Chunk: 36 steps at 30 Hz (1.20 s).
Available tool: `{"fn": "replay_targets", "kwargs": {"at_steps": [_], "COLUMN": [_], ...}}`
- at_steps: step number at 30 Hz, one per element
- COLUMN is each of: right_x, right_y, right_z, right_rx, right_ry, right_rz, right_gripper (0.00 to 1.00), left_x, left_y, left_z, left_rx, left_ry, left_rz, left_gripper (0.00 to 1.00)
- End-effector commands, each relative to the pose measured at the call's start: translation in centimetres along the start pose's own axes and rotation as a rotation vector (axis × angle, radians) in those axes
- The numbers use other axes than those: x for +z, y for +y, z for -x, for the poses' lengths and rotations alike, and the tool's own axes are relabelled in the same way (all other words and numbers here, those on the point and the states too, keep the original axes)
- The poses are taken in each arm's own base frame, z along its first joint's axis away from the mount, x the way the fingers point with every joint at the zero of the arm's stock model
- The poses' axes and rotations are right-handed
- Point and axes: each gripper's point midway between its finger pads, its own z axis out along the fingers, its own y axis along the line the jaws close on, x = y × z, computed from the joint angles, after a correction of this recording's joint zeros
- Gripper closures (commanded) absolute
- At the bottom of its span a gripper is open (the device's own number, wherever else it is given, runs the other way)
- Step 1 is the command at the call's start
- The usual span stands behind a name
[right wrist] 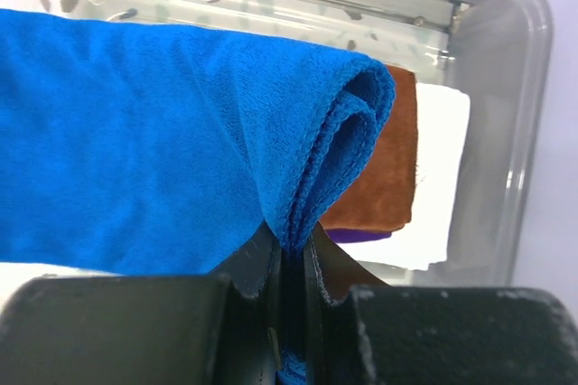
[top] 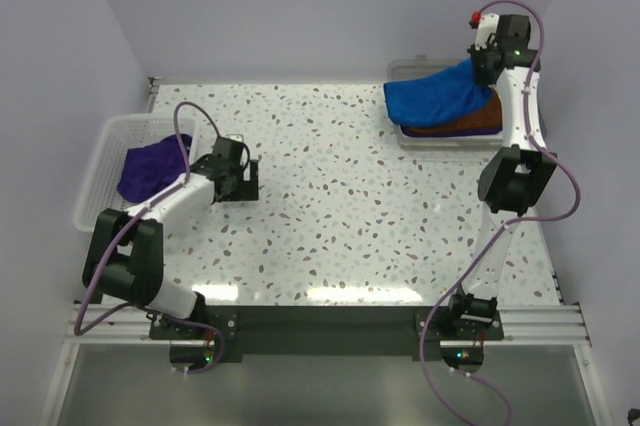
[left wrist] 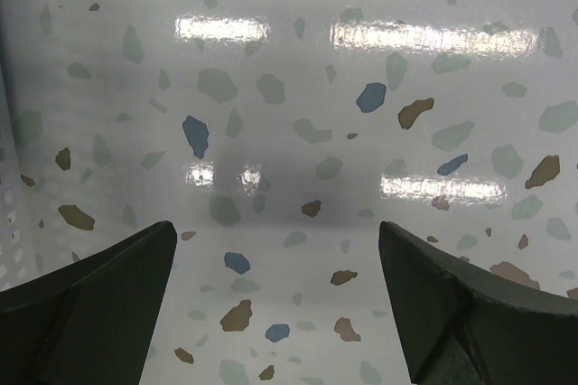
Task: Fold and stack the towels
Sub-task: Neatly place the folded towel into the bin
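Note:
My right gripper [right wrist: 291, 245] is shut on the folded edge of the royal blue towel [right wrist: 135, 141], holding it over the grey tray [top: 405, 71] at the back right. The blue towel [top: 435, 93] drapes across a folded rust-brown towel [right wrist: 384, 177], with a sliver of a purple towel [right wrist: 357, 235] under that. Another purple towel [top: 150, 168] lies crumpled in the white basket [top: 100, 161] at the left. My left gripper [left wrist: 275, 286] hangs open just above the bare speckled table, right of the basket, with nothing between its fingers.
A white folded towel lies at the bottom of the stack. The tray's clear wall [right wrist: 519, 132] stands right of the right gripper. The basket's wall sits close to the left arm [top: 180, 196]. The room's walls bound the table at back and sides.

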Motion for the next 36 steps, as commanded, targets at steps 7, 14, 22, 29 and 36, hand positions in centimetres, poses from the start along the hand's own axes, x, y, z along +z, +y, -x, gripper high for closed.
{"fn": "replay_targets", "kwargs": {"at_steps": [7,14,22,29,36], "right_x": [0.3,3.0,7.1,6.6,-0.4], "right_y": [-3.3,-3.5,-4.9,-9.2,-11.2], "right_z": [1.1,-1.2,-4.5,-4.9,-2.7], "right_rx": [-0.040,-0.030,-0.017,0.052,0.244], "right_ry": [-0.037,0.001,0.044,0.051,0.001], "right_rz": [-0.132,-0.161,-0.275,-0.570,-0.719], "right_gripper": [0.96,0.85,0.78,0.41,0.11], "left_x": [0.5,0.7,0.5,0.2,-1.8], "left_y": [0.1,-0.1,-0.2,-0.3,-0.9], "left_z": [1.1,1.1,1.1,1.6,3.6], "left_rx": [0.005,0.005,0.007,0.003,-0.019], "left_ry": [-0.027,-0.019,-0.024,-0.039,-0.119], "left_rz": [0.003,-0.006,-0.012,-0.017,-0.071], "left_gripper": [0.00,0.00,0.00,0.00,0.00]}}
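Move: The right hand pinches the blue towel's right end, with the brown towel it is meant for roughly 17 cm below, level ahead and about 4 cm left. The white towel's bare end lies some 10 cm to the hand's right, also level and about 19 cm down. The idle left hand has the brown towel about 19 cm ahead and 46 cm right, near its own height. The right hand lowers the blue towel about 10 cm, opens, then draws off right, turning some 30 degrees clockwise. ##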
